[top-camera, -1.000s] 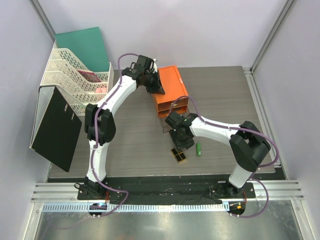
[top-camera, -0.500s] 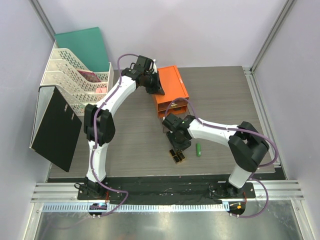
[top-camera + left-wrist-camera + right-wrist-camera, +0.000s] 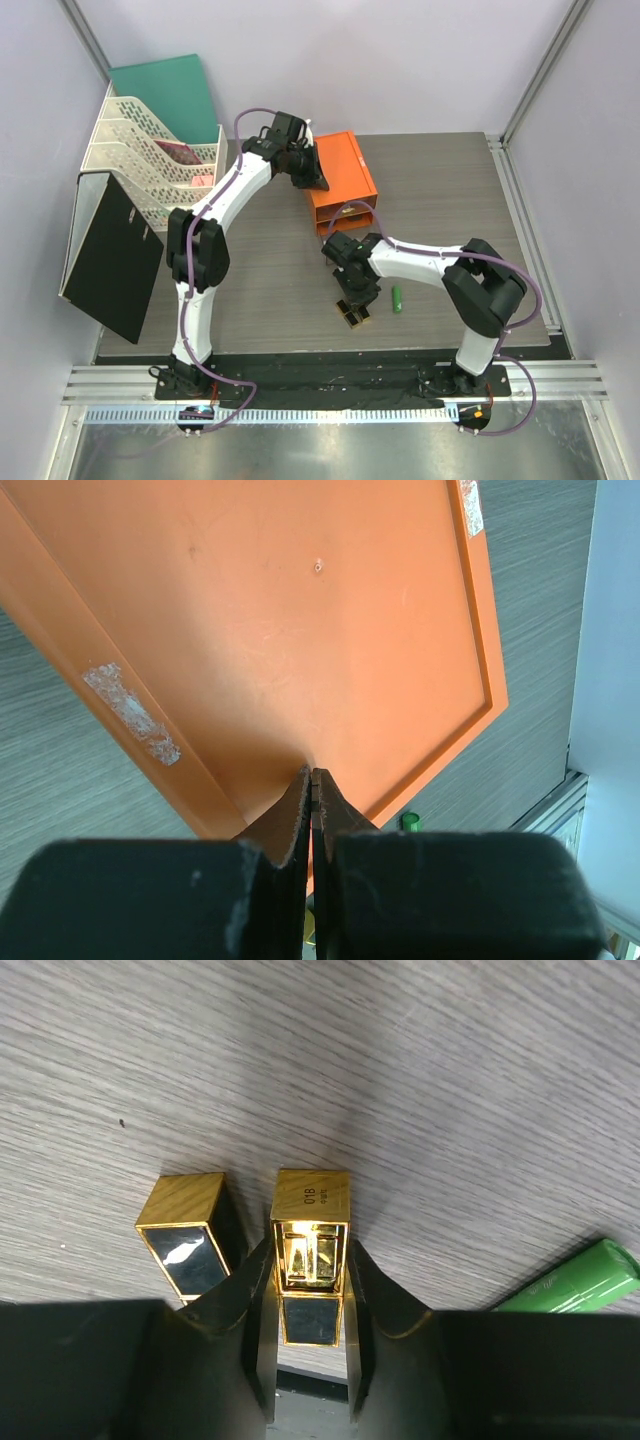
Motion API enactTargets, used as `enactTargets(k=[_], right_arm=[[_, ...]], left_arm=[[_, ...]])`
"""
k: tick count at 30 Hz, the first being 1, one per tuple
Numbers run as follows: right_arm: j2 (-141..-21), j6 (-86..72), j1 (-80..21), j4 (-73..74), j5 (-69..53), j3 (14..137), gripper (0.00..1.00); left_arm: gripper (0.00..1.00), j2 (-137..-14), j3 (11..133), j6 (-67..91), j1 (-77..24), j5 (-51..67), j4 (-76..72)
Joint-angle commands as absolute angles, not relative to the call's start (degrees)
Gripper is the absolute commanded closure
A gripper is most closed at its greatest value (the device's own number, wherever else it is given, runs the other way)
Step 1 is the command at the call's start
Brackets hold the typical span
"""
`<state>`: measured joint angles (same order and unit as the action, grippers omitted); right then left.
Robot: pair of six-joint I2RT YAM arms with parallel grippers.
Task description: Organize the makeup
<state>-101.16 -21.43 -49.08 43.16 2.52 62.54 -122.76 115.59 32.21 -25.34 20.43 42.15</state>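
Two black-and-gold lipstick cases lie side by side on the table near the front (image 3: 352, 315). My right gripper (image 3: 355, 298) is down over them. In the right wrist view its fingers (image 3: 311, 1245) are closed against both sides of one lipstick case (image 3: 311, 1222), which rests on the table. The other case (image 3: 190, 1230) lies just left of it. A small green tube (image 3: 397, 298) lies to the right and also shows in the right wrist view (image 3: 575, 1282). My left gripper (image 3: 312, 772) is shut, tips pressed on the orange drawer box top (image 3: 300, 630). No peach bottles are in view.
The orange drawer box (image 3: 340, 180) stands at the table's middle back. White file racks (image 3: 150, 150), a green folder (image 3: 170, 90) and a black binder (image 3: 110, 255) fill the left side. The green tube's cap shows past the box edge (image 3: 410, 821).
My right gripper has moved slightly down onto the lipstick cases. The left arm has not moved.
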Motion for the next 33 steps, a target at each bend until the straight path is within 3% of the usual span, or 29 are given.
enactTargets(k=[1,10,16,22,30,32,33], right_arm=[[-99.8,-22.1,-49.4,44.6,6.5,62.7,0.99],[-88.2,-22.9,-49.3,43.6,15.1,67.9,0.99],[-95.0,-16.6,-47.4,42.0,22.0,81.1,0.99],[-104.0,-14.9,-41.4,41.0,20.3,90.4,0.99],[-110.2,-13.2,-37.4,37.3,16.4,94.0,0.99],[-111.2,-12.6,-37.4,37.4,15.8,94.7,0.96],[-111.4,-12.3,-37.4,37.4,15.5,94.7,0.85]], left_arm=[[1.00,-126.2,111.6,28.4,-25.0,15.3,54.3],[1.00,-126.4,112.7,28.2,-25.0,15.5,54.5],[1.00,-126.4,113.3,28.2,-25.0,15.7,54.5],[1.00,-126.2,113.4,27.9,-25.0,15.0,54.8],[1.00,-126.7,114.2,28.8,-25.0,15.2,54.8],[1.00,-127.0,114.7,29.0,-25.0,15.1,55.3],[1.00,-127.0,114.8,29.2,-25.0,15.0,55.3]])
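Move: The gold box already pinched by the right fingers on the table is bound for the clear open drawer, whose middle lies some 16 cm ahead, 1 cm to the left and about 4 cm higher. The second gold box sits 3 cm left and 1 cm nearer; the green tube lies about 8 cm right and 2 cm farther out. From the left hand, the open drawer is about 11 cm back, 7 cm right and 6 cm below. The gold box comes up off the table in the right hand's steady pinch and is carried in an arc about 19 cm forward, rising some 13 cm and then sinking about 5 over the open drawer, while the wrist tilts some 25 degrees so the fingers lean forward. The shut left fingers keep resting on the orange cabinet top. ##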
